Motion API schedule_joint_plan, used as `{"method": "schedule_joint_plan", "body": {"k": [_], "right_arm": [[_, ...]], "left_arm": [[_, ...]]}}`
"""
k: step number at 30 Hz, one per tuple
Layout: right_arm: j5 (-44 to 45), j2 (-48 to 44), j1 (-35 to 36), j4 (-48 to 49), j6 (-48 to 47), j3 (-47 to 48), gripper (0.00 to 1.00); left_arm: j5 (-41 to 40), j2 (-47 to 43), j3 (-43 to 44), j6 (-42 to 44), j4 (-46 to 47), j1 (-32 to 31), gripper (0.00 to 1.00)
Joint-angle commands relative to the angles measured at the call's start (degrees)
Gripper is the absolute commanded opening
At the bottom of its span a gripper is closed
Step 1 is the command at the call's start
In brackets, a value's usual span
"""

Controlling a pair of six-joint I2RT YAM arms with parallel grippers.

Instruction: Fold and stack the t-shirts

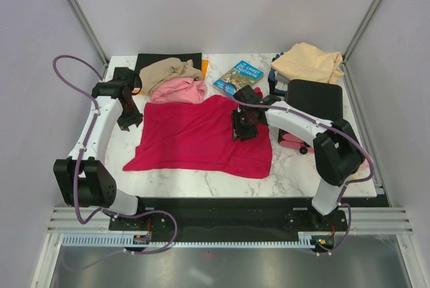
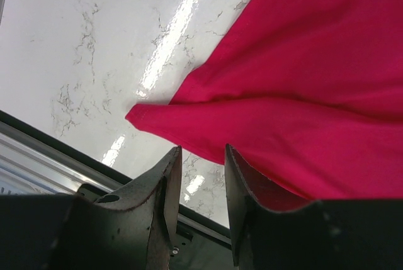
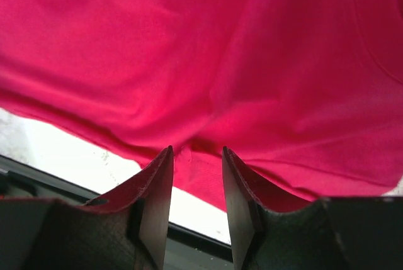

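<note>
A crimson red t-shirt point(image 1: 201, 137) lies spread flat in the middle of the marble table. Behind it, at the back left, a pink t-shirt point(image 1: 178, 90) and a tan-brown t-shirt point(image 1: 168, 70) lie bunched together. A peach-cream t-shirt point(image 1: 309, 63) is crumpled at the back right. My left gripper point(image 1: 130, 119) hangs open just off the red shirt's left edge. In the left wrist view the left gripper point(image 2: 203, 150) holds nothing, and a pointed corner of the red shirt point(image 2: 302, 112) lies just beyond its tips. My right gripper point(image 1: 243, 127) point(image 3: 196, 151) stands open over the red shirt point(image 3: 208, 62) near its right side.
A blue illustrated book point(image 1: 238, 77) lies at the back centre. A black mat point(image 1: 171, 57) sits under the tan shirt, and a black pad point(image 1: 314, 97) is at the right. Something pink point(image 1: 293, 141) shows under the right arm. The table's left edge point(image 2: 75, 157) is close to the left gripper.
</note>
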Motion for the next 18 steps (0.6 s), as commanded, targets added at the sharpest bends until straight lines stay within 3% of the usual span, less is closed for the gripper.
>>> {"method": "schedule_joint_plan", "body": {"k": [1, 18], "right_arm": [[1.62, 4.95, 1.96, -4.14, -4.58, 5.8, 0.45], [-3.12, 4.78, 4.24, -3.01, -6.26, -2.63, 0.48]], "left_arm": [[1.24, -0.78, 2.36, 2.83, 0.96, 0.29, 0.41], [3.17, 0.72, 1.92, 1.43, 1.31, 0.29, 0.4]]}}
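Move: The red t-shirt's near edge, where its near sleeve starts, lies about 9 cm back and 2 cm left of my right hand, 8 cm below it. That sleeve's open end is some 11 cm back and 6 cm to the right, equally low. The collar lies 10 cm ahead and 4 cm right, the black drawer box 6 cm ahead and 24 cm right. From my left hand, that edge spot is about 10 cm back, 30 cm right and 16 cm down. With the fingers kept about half open, I sink my right hand towards the cloth, at first nearly straight down, then down and back towards the shirt's near edge by the sleeve, about 5 cm lower and 4 cm nearer my base in all. The wrist turns roughly 10 degrees counter-clockwise and tips slightly as it comes low; no grip is taken yet. ##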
